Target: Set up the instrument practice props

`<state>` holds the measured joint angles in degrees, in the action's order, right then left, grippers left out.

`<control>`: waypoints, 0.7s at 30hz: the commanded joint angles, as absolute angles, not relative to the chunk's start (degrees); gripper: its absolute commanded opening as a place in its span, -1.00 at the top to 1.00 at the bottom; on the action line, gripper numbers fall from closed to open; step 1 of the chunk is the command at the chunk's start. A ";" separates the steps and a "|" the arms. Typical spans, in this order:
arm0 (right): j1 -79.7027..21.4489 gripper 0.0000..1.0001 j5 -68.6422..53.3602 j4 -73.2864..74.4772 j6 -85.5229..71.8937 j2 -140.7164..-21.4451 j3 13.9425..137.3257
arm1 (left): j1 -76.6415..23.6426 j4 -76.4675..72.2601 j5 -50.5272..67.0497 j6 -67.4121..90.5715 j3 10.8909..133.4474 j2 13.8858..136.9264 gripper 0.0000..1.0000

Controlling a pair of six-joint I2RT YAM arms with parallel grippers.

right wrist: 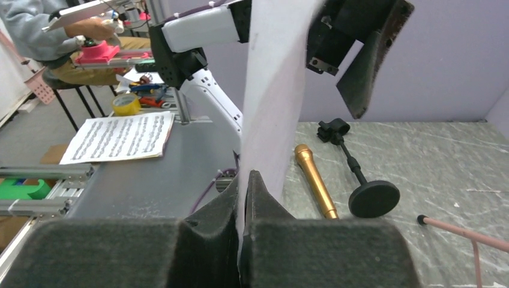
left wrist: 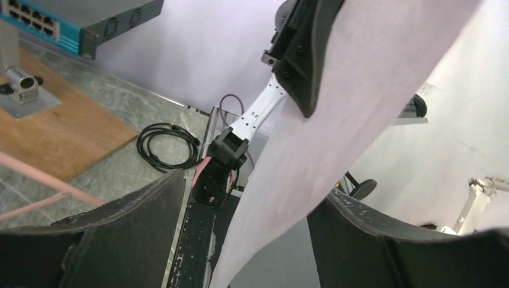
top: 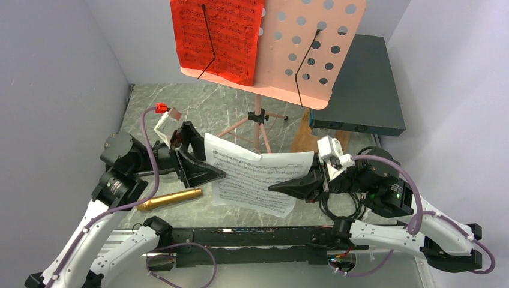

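The pink perforated music stand [top: 312, 54] stands on tripod legs at the back, with a red music sheet [top: 219, 33] on its left half. A white music sheet [top: 258, 177] hangs in the air between my grippers. My right gripper [top: 275, 188] is shut on its right edge, seen pinched in the right wrist view [right wrist: 246, 180]. My left gripper [top: 211, 161] is open, and the sheet's left edge [left wrist: 336, 120] passes between its spread jaws [left wrist: 246, 240]. The gold microphone [top: 170, 199] lies near the left arm. The black mic stand [right wrist: 366, 195] lies beside the microphone [right wrist: 315, 180].
A dark teal box [top: 357, 84] on a wooden board [top: 303, 141] sits at the back right. A black cable coil [left wrist: 168, 147] lies by the right arm's base. Grey walls close in on both sides. Another printed sheet [right wrist: 120, 137] lies outside the cell.
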<state>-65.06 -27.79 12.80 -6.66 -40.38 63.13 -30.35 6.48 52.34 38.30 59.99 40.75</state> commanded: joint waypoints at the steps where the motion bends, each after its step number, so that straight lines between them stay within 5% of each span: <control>1: -65.11 1.00 -24.00 10.76 -7.24 -41.50 63.71 | -30.41 -2.13 58.85 38.83 63.65 40.25 -0.44; 2: -65.12 1.00 -23.47 11.18 -7.41 -41.89 63.94 | -30.41 -1.54 57.96 37.80 64.16 40.12 -0.34; 5: -65.13 1.00 -22.80 11.09 -7.47 -42.68 63.95 | -30.41 2.99 54.92 34.52 65.78 40.24 0.38; 10: -65.13 0.87 -18.10 11.97 -7.65 -43.46 64.76 | -30.41 13.68 46.23 27.52 68.99 40.33 1.00; 16: -65.12 0.22 -3.57 15.23 -8.98 -42.66 65.17 | -30.41 23.85 32.35 20.46 71.09 38.07 1.00; 21: -65.13 0.04 14.74 20.80 -7.30 -45.33 69.13 | -30.37 29.05 21.05 16.44 72.53 36.28 1.00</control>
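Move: The music sheet already hangs in the right gripper's shut fingers, its middle about 4 cm left of that hand, 2 cm ahead and 2 cm down. From the left gripper the sheet's middle is some 9 cm right, 3 cm back and 2 cm lower, with its left edge between the open fingers. The stand's ledge is roughly 20 cm ahead of the left gripper, 11 cm right and 5 cm up; the gold microphone is about 12 cm ahead, 20 cm left and 38 cm down. Shut the left gripper on the sheet's left edge while rising about 4 cm and easing slightly back, then carry it forward and left, sinking a little and turning counter-clockwise some 20 degrees. Keep the right grip until the left has nearly closed, then open it halfway to let go, moving forward about 8 cm in all and turning clockwise, fingers still astride the sheet. ##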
